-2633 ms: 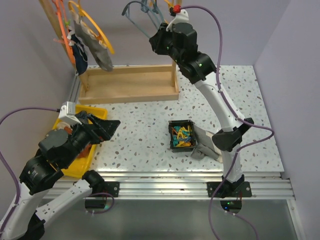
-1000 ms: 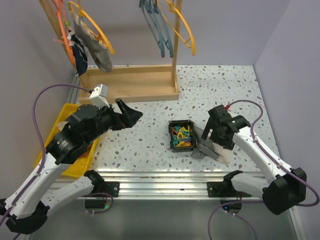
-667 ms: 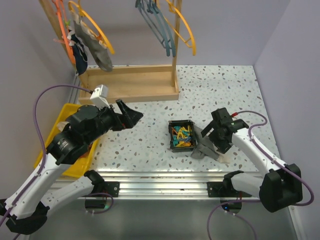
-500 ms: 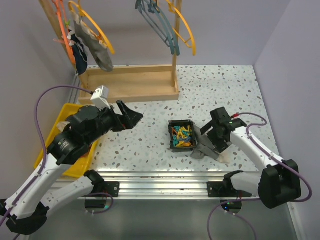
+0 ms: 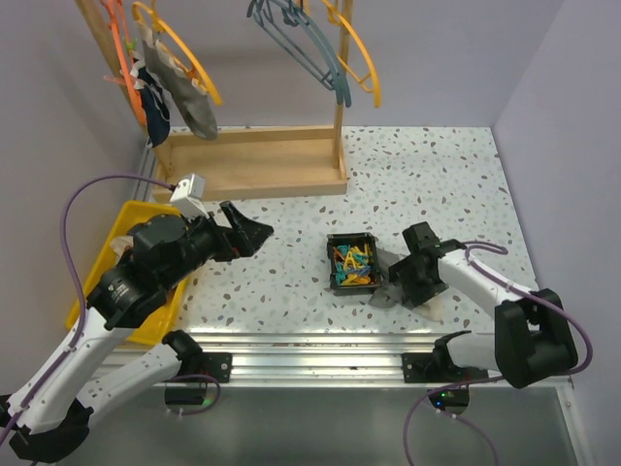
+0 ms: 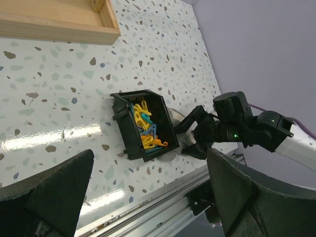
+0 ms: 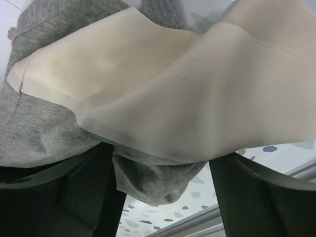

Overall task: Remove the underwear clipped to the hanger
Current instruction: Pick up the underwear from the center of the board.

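A grey piece of underwear (image 5: 385, 293) with cream trim lies crumpled on the table, right of the black clip box. My right gripper (image 5: 409, 283) is pressed down on it. In the right wrist view its fingers (image 7: 74, 197) stand wide on either side of a grey fold (image 7: 158, 180), open. More underwear, grey (image 5: 194, 105) and navy (image 5: 153, 115), hangs clipped to the orange hanger (image 5: 184, 53) at the back left. My left gripper (image 5: 250, 225) hovers open over the table's left middle, holding nothing (image 6: 148, 197).
The black box of coloured clips (image 5: 351, 262) (image 6: 143, 126) sits mid-table. A wooden tray (image 5: 250, 160) stands at the back and a yellow bin (image 5: 121, 301) under my left arm. Bare blue hangers (image 5: 310, 44) and an orange one (image 5: 357, 53) hang from the post.
The right arm came down from the hangers to the table, and its gripper has sunk onto the grey underwear, jaws narrowing a little. The left arm shifted slightly. The blue hangers are swinging.
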You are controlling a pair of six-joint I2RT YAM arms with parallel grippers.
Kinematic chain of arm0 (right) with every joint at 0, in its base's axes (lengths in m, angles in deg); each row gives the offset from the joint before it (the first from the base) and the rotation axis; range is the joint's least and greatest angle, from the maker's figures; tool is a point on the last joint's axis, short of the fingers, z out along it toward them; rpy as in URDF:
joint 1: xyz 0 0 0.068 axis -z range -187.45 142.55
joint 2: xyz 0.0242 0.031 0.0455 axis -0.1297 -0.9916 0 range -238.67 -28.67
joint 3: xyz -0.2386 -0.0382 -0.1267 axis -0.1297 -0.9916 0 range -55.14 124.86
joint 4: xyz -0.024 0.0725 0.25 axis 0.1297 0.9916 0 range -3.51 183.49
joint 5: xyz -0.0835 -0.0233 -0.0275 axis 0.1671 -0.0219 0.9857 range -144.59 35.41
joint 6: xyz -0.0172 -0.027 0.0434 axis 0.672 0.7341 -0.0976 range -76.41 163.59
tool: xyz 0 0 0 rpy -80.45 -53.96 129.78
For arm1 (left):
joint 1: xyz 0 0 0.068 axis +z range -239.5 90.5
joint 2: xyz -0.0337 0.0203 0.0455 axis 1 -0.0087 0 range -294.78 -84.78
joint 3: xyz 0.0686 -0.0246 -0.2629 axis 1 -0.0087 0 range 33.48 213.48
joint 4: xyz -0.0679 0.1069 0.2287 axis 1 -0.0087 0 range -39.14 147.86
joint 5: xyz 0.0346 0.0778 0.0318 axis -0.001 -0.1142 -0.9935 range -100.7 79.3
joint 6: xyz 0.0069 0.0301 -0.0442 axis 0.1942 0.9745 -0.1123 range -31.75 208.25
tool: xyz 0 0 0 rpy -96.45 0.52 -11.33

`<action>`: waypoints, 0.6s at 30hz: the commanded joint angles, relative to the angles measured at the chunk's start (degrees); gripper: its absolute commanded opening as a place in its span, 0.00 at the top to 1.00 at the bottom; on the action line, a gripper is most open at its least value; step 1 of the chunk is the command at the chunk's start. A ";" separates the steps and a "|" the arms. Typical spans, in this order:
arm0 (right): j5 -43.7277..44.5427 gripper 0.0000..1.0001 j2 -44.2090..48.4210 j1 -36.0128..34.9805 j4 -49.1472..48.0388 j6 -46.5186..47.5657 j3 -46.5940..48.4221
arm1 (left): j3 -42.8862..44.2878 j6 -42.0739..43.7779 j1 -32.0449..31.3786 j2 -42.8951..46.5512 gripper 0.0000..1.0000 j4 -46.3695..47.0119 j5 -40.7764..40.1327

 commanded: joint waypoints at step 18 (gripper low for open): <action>10.71 1.00 11.78 5.01 -1.23 21.95 24.87 | 2.57 0.36 0.29 2.52 0.00 -3.25 -4.52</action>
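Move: The grey and cream underwear lies crumpled on the table right under the right hand's spread, downward-pointing fingers, its middle about 1 cm ahead, 2 cm left and 1 cm below. The black peg box stands roughly 15 cm to that hand's left and 6 cm farther out; the metal rail's edge runs some 11 cm back, straight behind it. For the left hand the underwear is about 34 cm to the right, level in reach and some 31 cm below. Fingers still nearly wide open, the right hand pinches the underwear on the table between its pads, closing almost fully while it barely shifts. Keeping that grip, it then pulls up and away faster and faster, about 16 cm up and 9 cm forward with a slight drift right, leaving the peg box behind as the wrist tips the fingers some 30 degrees up towards forward. ##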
